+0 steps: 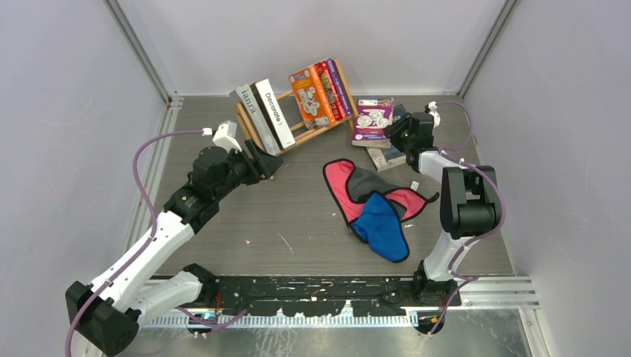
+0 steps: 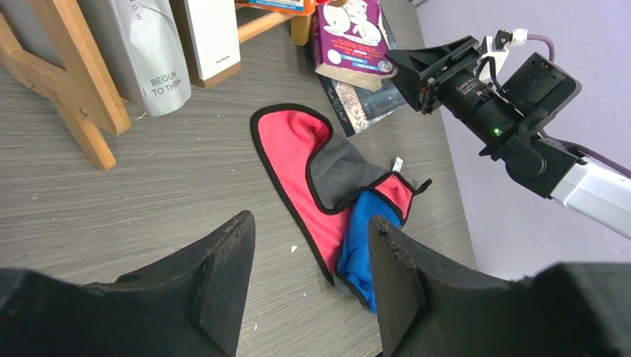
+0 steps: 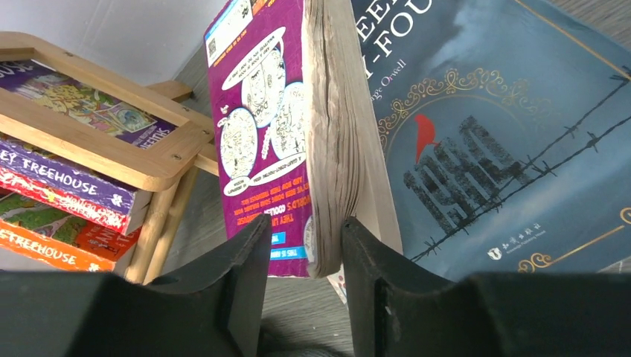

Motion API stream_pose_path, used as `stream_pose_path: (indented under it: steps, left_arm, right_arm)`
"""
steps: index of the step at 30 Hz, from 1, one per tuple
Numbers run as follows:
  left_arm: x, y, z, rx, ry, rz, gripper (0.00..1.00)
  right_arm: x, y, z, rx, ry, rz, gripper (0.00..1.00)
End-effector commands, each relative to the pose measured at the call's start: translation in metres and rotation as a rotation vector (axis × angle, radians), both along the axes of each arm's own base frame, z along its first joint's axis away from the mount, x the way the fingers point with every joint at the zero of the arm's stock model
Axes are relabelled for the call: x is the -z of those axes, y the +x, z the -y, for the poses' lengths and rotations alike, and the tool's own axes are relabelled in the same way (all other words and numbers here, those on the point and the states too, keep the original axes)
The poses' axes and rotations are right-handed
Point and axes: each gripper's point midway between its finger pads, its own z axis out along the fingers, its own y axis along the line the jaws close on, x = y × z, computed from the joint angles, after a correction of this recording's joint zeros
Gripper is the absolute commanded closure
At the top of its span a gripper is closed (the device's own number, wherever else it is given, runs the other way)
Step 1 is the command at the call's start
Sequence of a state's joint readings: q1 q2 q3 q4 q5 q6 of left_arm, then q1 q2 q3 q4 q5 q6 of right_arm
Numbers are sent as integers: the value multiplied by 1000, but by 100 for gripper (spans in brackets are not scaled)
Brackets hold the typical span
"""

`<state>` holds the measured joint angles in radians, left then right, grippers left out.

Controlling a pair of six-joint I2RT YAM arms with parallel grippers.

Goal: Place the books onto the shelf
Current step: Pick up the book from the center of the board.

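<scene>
The shelf (image 1: 300,132) stands at the back with a grey book (image 1: 248,110), the white "Decorate" book (image 1: 272,111) and orange, red and purple paperbacks (image 1: 320,91) in it. To its right a purple paperback (image 1: 372,117) lies on a dark "1984" book (image 3: 506,134). My right gripper (image 3: 305,223) straddles a corner of the purple paperback (image 3: 260,126). One pad touches the page edges and a gap shows at the cover side. My left gripper (image 2: 309,219) hovers open and empty over the table, beside the shelf's left end (image 2: 71,82).
Red (image 1: 338,186), grey (image 1: 364,182) and blue (image 1: 379,223) cloth pieces lie in a heap on the table, right of centre, between the two arms. Grey walls close in the table on three sides.
</scene>
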<state>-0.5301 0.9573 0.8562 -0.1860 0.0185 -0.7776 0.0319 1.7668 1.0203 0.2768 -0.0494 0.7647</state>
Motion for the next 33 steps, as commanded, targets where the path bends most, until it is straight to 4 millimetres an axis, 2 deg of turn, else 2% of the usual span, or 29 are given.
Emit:
stream_pose_path:
  steps: [1, 6, 11, 15, 21, 26, 33]
  left_arm:
    - [-16, 5, 1, -5, -27, 68, 43]
    - [-16, 5, 2, -5, -29, 72, 43]
    - [-13, 6, 3, -6, -30, 68, 43]
    - [-12, 6, 2, -6, -29, 64, 43]
    - [-13, 7, -2, -32, -29, 63, 43]
    - [-11, 3, -1, -25, -47, 48, 42]
    - [-8, -11, 14, 59, -90, 18, 41]
  right_arm:
    - [-13, 12, -13, -40, 31, 57, 58]
    - [6, 10, -16, -56, -2, -11, 61]
    - [18, 9, -18, -65, -13, -48, 83]
    - [10, 9, -17, -58, -12, -29, 98]
    - [-4, 0, -17, -46, 3, -6, 99]
    - [-18, -21, -18, -31, 51, 26, 99]
    - [-31, -54, -12, -1, 55, 36, 99]
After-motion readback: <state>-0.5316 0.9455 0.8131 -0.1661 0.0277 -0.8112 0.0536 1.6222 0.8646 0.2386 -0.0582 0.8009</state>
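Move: The purple book's middle lies about 5 cm ahead of the right hand, 6 cm to its left and 4 cm lower, with its near right corner just by the open fingers. The blue book lies almost straight under the hand, some 7 cm down; the shelf's right end stands roughly 14 cm left and 7 cm ahead. From the left hand, the purple book is about 24 cm ahead, 32 cm right and 19 cm down. Down first: the right hand sinks nearly 3 cm, tipping a little further down as its half-open fingers close on the near right corner of the purple book and pinch the edge of its pages. After a short hold it draws back towards the base by about 5 cm, rising some 2 cm, fingers keeping their grip. ##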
